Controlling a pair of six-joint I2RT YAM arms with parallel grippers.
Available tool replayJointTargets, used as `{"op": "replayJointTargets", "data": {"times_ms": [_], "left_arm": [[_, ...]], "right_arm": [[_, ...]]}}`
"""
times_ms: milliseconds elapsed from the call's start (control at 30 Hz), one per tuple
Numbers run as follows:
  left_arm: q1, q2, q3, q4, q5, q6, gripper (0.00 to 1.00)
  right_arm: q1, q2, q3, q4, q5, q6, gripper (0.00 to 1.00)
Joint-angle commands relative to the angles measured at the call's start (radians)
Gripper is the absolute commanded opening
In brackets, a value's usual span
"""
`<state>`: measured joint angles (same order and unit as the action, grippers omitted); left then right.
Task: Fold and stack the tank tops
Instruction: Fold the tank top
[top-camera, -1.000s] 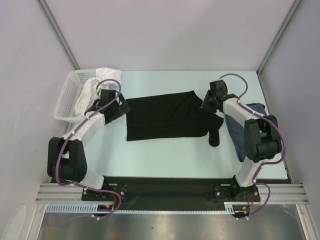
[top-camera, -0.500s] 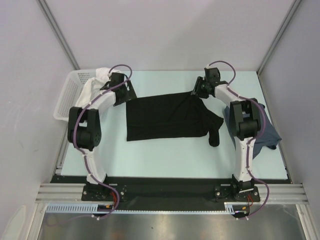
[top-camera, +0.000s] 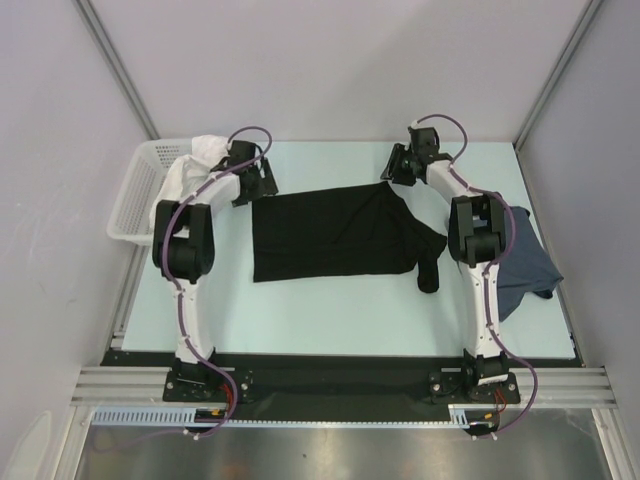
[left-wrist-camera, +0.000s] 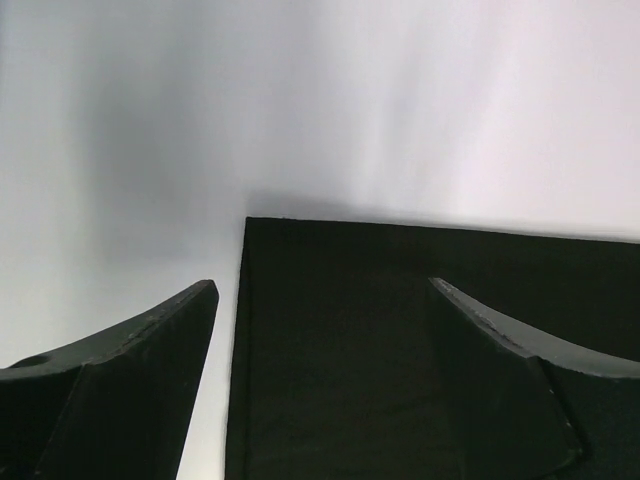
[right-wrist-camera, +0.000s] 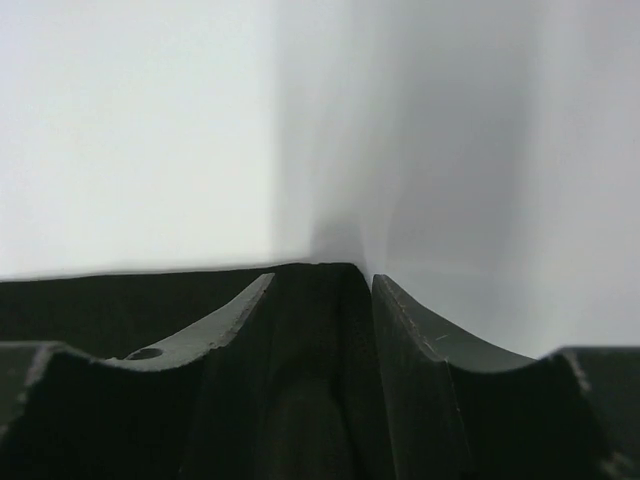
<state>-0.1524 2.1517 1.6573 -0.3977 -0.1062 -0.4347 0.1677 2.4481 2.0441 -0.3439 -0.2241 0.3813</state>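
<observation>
The black tank top (top-camera: 335, 235) lies spread flat in the middle of the table, one strap (top-camera: 430, 265) trailing toward the front right. My left gripper (top-camera: 262, 185) hangs over its back-left corner, open wide. In the left wrist view that corner (left-wrist-camera: 400, 330) lies below and between the fingers (left-wrist-camera: 322, 285), untouched. My right gripper (top-camera: 395, 170) is at the back-right corner. In the right wrist view its fingers (right-wrist-camera: 323, 277) stand partly apart with a fold of black cloth (right-wrist-camera: 315, 340) between them. The slate-blue tank top (top-camera: 525, 255) lies crumpled at the right, behind the right arm.
A white lattice basket (top-camera: 135, 195) with white cloth (top-camera: 190, 165) in it stands at the table's left edge, right behind the left arm. Grey walls close in the table at the back and on both sides.
Both arms have stretched toward the back. The left gripper went from the top's left edge to its back-left corner. The right gripper's jaws have widened around the cloth.
</observation>
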Motion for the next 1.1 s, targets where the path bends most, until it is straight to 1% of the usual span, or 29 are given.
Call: {"op": "replayJointTargets", "data": {"times_ms": [0,33,167,200,233,300,333,367,400,433,467,533,600,633,700,733,800,833,867,1067], "left_arm": [[0.014,0.033,0.050,-0.015,0.016,0.011,0.89],[0.017,0.049,0.059,-0.016,0.028,0.007,0.86],[0.025,0.071,0.070,-0.012,0.054,0.002,0.84],[0.027,0.074,0.074,-0.019,0.053,0.001,0.83],[0.027,0.083,0.087,-0.023,0.053,-0.001,0.80],[0.033,0.096,0.105,-0.042,0.048,-0.007,0.80],[0.036,0.109,0.120,-0.044,0.054,-0.009,0.80],[0.040,0.114,0.128,-0.047,0.059,-0.010,0.80],[0.042,0.120,0.136,-0.058,0.066,-0.012,0.78],[0.045,0.128,0.143,-0.061,0.072,-0.012,0.72],[0.047,0.131,0.157,-0.064,0.076,-0.012,0.70],[0.047,0.143,0.173,-0.075,0.077,-0.016,0.67],[0.050,0.155,0.188,-0.090,0.068,-0.019,0.64],[0.051,0.160,0.200,-0.092,0.069,-0.022,0.56],[0.054,0.177,0.217,-0.110,0.072,-0.027,0.49],[0.054,0.184,0.237,-0.121,0.072,-0.026,0.42],[0.056,0.194,0.251,-0.142,0.065,-0.032,0.33],[0.056,0.192,0.252,-0.142,0.065,-0.030,0.09],[0.056,0.191,0.254,-0.142,0.059,-0.030,0.00],[0.054,0.149,0.265,-0.138,0.031,-0.012,0.00]], "right_arm": [[0.001,0.038,0.062,-0.026,-0.012,-0.019,0.48],[0.001,0.043,0.067,-0.029,-0.014,-0.019,0.48],[0.004,0.066,0.080,-0.027,-0.026,-0.024,0.48],[0.006,0.069,0.088,-0.029,-0.024,-0.025,0.45],[0.007,0.081,0.096,-0.030,-0.024,-0.028,0.37],[0.009,0.094,0.117,-0.041,-0.024,-0.030,0.34],[0.010,0.100,0.119,-0.044,-0.023,-0.032,0.29],[0.010,0.100,0.119,-0.043,-0.018,-0.028,0.28],[0.010,0.101,0.119,-0.043,-0.017,-0.027,0.25],[0.010,0.101,0.119,-0.043,-0.015,-0.027,0.22],[0.010,0.101,0.119,-0.044,-0.012,-0.025,0.14],[0.012,0.103,0.119,-0.044,-0.012,-0.027,0.09],[0.010,0.101,0.119,-0.043,-0.011,-0.024,0.06],[0.010,0.100,0.120,-0.043,-0.012,-0.025,0.05],[0.010,0.097,0.119,-0.043,-0.012,-0.024,0.03],[0.010,0.098,0.119,-0.043,-0.014,-0.024,0.02],[0.012,0.097,0.122,-0.043,-0.014,-0.022,0.00],[0.010,0.097,0.123,-0.043,-0.012,-0.022,0.00],[0.010,0.095,0.128,-0.044,-0.009,-0.022,0.00],[0.012,0.049,0.122,-0.047,0.011,-0.032,0.00]]}}
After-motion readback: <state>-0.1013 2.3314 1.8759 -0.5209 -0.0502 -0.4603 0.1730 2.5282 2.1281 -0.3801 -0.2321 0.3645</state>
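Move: The black tank top's far left corner lies about 2 cm ahead of the left hand, 2 cm to its left and 3 cm below it. The basket's middle is level with that hand and some 22 cm to its left. The tank top's far right corner lies about 1 cm ahead of the right hand, 1 cm to its right and 2 cm below it. The folded navy tank top is about 21 cm back and 27 cm to that hand's right. Down onto the far corners of the black tank top go both hands, the left sinking about 3 cm while easing some 2 cm forward and slightly left, the right sinking about 2 cm almost in place. The left fingers close from wide open and the right from half open until both are shut, pinching the cloth's edge at the two corners. ##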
